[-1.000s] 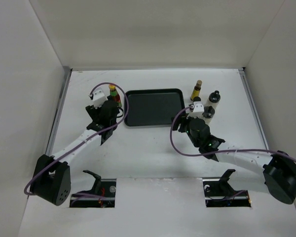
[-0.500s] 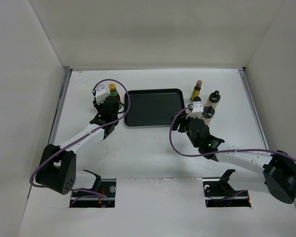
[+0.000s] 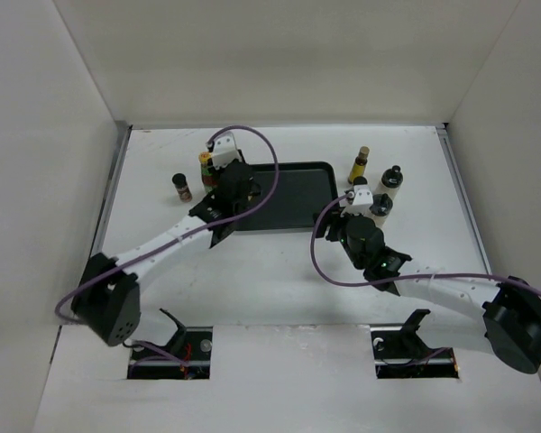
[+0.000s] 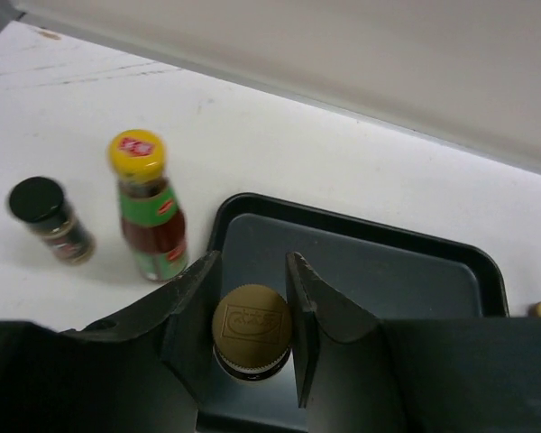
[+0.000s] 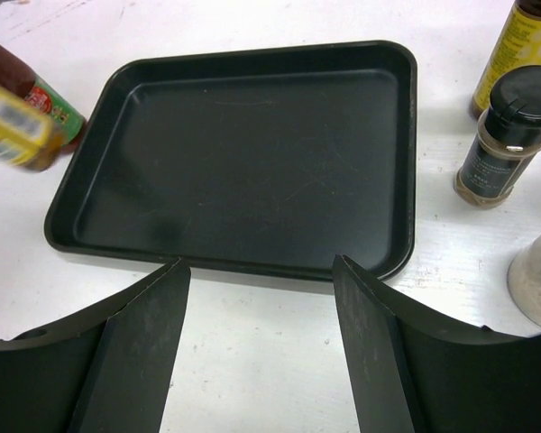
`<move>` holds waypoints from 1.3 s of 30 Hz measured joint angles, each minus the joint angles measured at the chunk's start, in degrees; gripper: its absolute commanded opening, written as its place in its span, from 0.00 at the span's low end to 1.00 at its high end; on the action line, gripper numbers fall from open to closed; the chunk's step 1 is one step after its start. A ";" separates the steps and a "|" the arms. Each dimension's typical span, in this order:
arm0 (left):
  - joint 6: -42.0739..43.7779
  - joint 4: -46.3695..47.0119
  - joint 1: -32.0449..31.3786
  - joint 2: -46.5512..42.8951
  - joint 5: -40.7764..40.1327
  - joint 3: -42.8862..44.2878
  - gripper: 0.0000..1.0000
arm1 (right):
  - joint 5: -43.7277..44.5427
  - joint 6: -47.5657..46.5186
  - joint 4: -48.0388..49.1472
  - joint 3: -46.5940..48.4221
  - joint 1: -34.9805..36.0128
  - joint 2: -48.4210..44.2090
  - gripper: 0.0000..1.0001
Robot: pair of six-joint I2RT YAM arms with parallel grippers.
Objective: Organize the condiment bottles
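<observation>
My left gripper (image 3: 233,185) is shut on a slim brown-capped bottle (image 4: 251,327) and holds it over the left part of the black tray (image 3: 293,194). In the left wrist view, the fingers (image 4: 191,293) press both sides of the cap. The green bottle (image 3: 205,162) with red label and yellow cap stands just left of the tray, and a dark black-capped bottle (image 3: 180,187) stands further left. My right gripper (image 3: 335,224) is open and empty at the tray's near right edge (image 5: 252,262). The held bottle shows blurred at the left of the right wrist view (image 5: 13,122).
Right of the tray stand an amber brown-capped bottle (image 3: 361,164), a dark black-capped bottle (image 3: 392,179) and a pale black-capped jar (image 3: 381,206). White walls enclose the table on three sides. The inside of the tray (image 4: 388,271) holds nothing else.
My left arm has swung right from beside the green bottle to over the tray's left part, carrying the brown-capped bottle. The dark bottle at the left is now uncovered. The right arm has not moved.
</observation>
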 measured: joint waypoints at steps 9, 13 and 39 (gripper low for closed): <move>2.73 3.02 2.95 21.53 5.27 13.46 0.18 | 0.02 0.00 0.02 0.00 -0.11 -0.26 0.71; 4.72 3.87 4.68 25.94 6.73 18.05 0.18 | 0.02 0.00 0.02 0.00 -0.11 -0.26 0.71; 9.49 16.28 8.24 31.06 7.61 12.66 0.70 | 0.02 0.00 0.04 0.00 -0.35 0.52 0.71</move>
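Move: The spot in the tray's far left corner, where the held yellow-label bottle is taken, lies about 12 cm ahead of the left hand, 2 cm to its right and roughly 20 cm below. The tray's middle is some 7 cm ahead and 12 cm right; the red sauce bottle stands about 7 cm ahead and 7 cm left, the dark-capped jar 6 cm ahead and 14 cm left. From the right hand that corner spot is some 18 cm ahead, 22 cm left and 12 cm lower. Reaching forward about 12 cm and sinking nearly 10, the left hand carries the yellow-label bottle down into the tray's far left corner, swinging some 4 cm right on the way and then easing back left. The hand rolls slightly, its left side rising, and keeps its grip until it is down; then the fingers open and let go of the bottle, staying around it. ##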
